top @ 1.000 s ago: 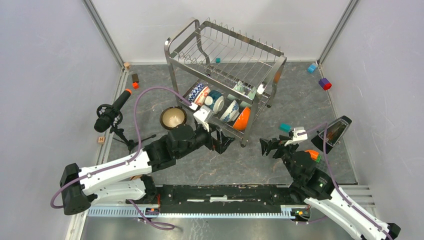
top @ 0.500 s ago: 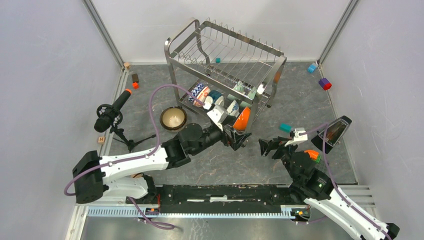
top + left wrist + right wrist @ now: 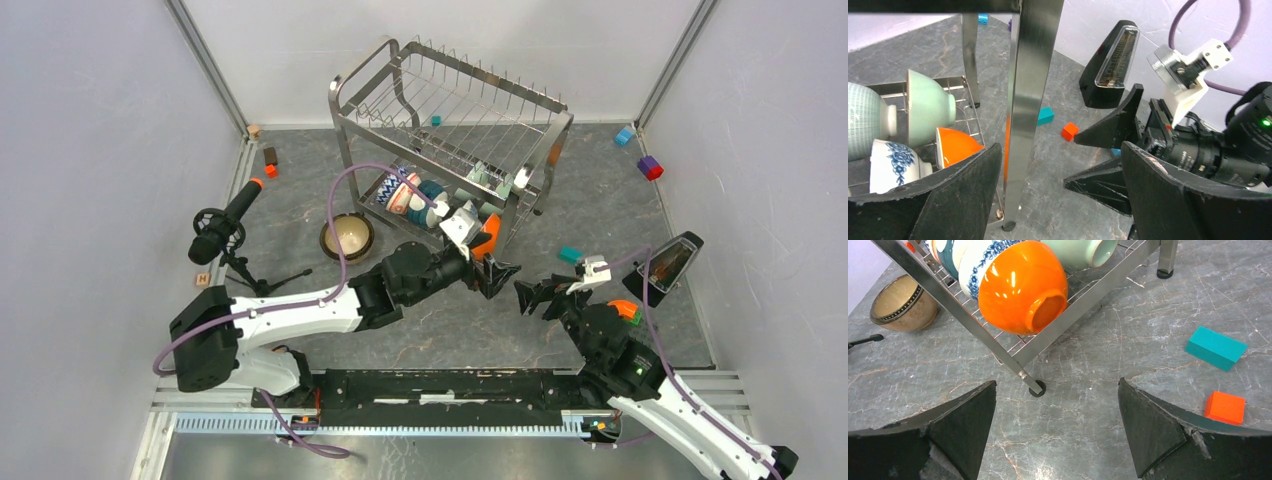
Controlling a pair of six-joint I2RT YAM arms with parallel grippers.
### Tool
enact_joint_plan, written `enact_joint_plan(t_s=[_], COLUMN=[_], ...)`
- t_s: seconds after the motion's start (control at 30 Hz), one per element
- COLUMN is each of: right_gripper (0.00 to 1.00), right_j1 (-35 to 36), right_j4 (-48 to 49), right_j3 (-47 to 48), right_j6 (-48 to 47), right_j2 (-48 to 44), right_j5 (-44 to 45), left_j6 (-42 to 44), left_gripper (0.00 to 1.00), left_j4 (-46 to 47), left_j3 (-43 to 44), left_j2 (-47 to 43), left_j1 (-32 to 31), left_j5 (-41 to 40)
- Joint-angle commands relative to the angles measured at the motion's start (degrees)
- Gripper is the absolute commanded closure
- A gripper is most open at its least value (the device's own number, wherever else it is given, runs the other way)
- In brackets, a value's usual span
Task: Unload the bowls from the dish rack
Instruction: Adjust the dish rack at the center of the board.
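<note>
The steel dish rack [image 3: 450,120] stands at the back of the table. Its lower tier holds several bowls: a red-patterned one [image 3: 400,190], a teal one [image 3: 432,190] and an orange one [image 3: 487,235]. A brown bowl [image 3: 347,236] sits on the table left of the rack. My left gripper [image 3: 497,278] is open and empty at the rack's front right corner, its leg [image 3: 1030,100] between the fingers. The left wrist view shows a pale green bowl [image 3: 928,107], the orange bowl [image 3: 955,147] and a blue-and-white bowl [image 3: 893,162]. My right gripper [image 3: 532,295] is open and empty, facing the orange bowl [image 3: 1018,290] and the rack's foot [image 3: 1037,388].
A microphone on a tripod [image 3: 225,225] stands at the left. A black wedge-shaped device [image 3: 665,262] sits at the right. A teal block [image 3: 1215,347] and an orange block [image 3: 1225,407] lie near my right gripper. More blocks [image 3: 650,167] lie by the right wall.
My left arm has moved a little to the right along the rack's front, to its right corner, close to the right gripper. The right arm has hardly moved.
</note>
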Motion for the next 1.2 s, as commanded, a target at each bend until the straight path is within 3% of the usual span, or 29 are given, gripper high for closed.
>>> enact_joint_plan(t_s=[0.0,0.2,0.4,0.53,0.77,1.17], right_gripper=[0.04,0.04,0.05,0.05,0.06,0.06], right_j1=[-0.12,-0.09,-0.03,-0.13,-0.09,-0.15], right_j4=[3.24,3.5,3.22,2.84,2.91,-0.11], right_j3=[2.26,3.58,5.1,5.5,4.43,5.34], right_j6=[-2.9,-3.89,-4.19,-3.68,-2.07,-1.76], right_j2=[-1.27,-0.19,2.18,3.74,3.64,1.45], right_j5=[-0.12,0.58,0.93,1.53,2.6,3.99], left_j6=[6.02,8.07,8.18,9.21,10.66,9.63], left_gripper=[0.08,0.27,0.56,0.67,0.96,0.98], left_j4=[4.71,3.04,3.95,5.67,6.88,6.25], left_j3=[3.98,8.94,10.17,9.77,11.56,23.21], left_j2=[2.94,8.17,11.05,11.79,13.86,23.91], left_j1=[-0.24,-0.15,-0.05,0.21,1.88,4.65], left_j5=[-5.72,-15.07,-18.3,-17.83,-12.16,-8.11])
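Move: The dish rack's near right post, at the height to be gripped, stands about 5 cm ahead of the left hand, 2 cm to its right and 1 cm lower. The orange bowl is some 12 cm ahead, straight out and 14 cm below; the blue-and-white bowl 15 cm ahead, 5 cm left and equally low. From the right hand, that stretch of post is roughly 7 cm ahead, 8 cm left and 11 cm higher. Left hand reaches 5 cm forward, pinches the near right post, then shoves it about 4 cm forward and right. ##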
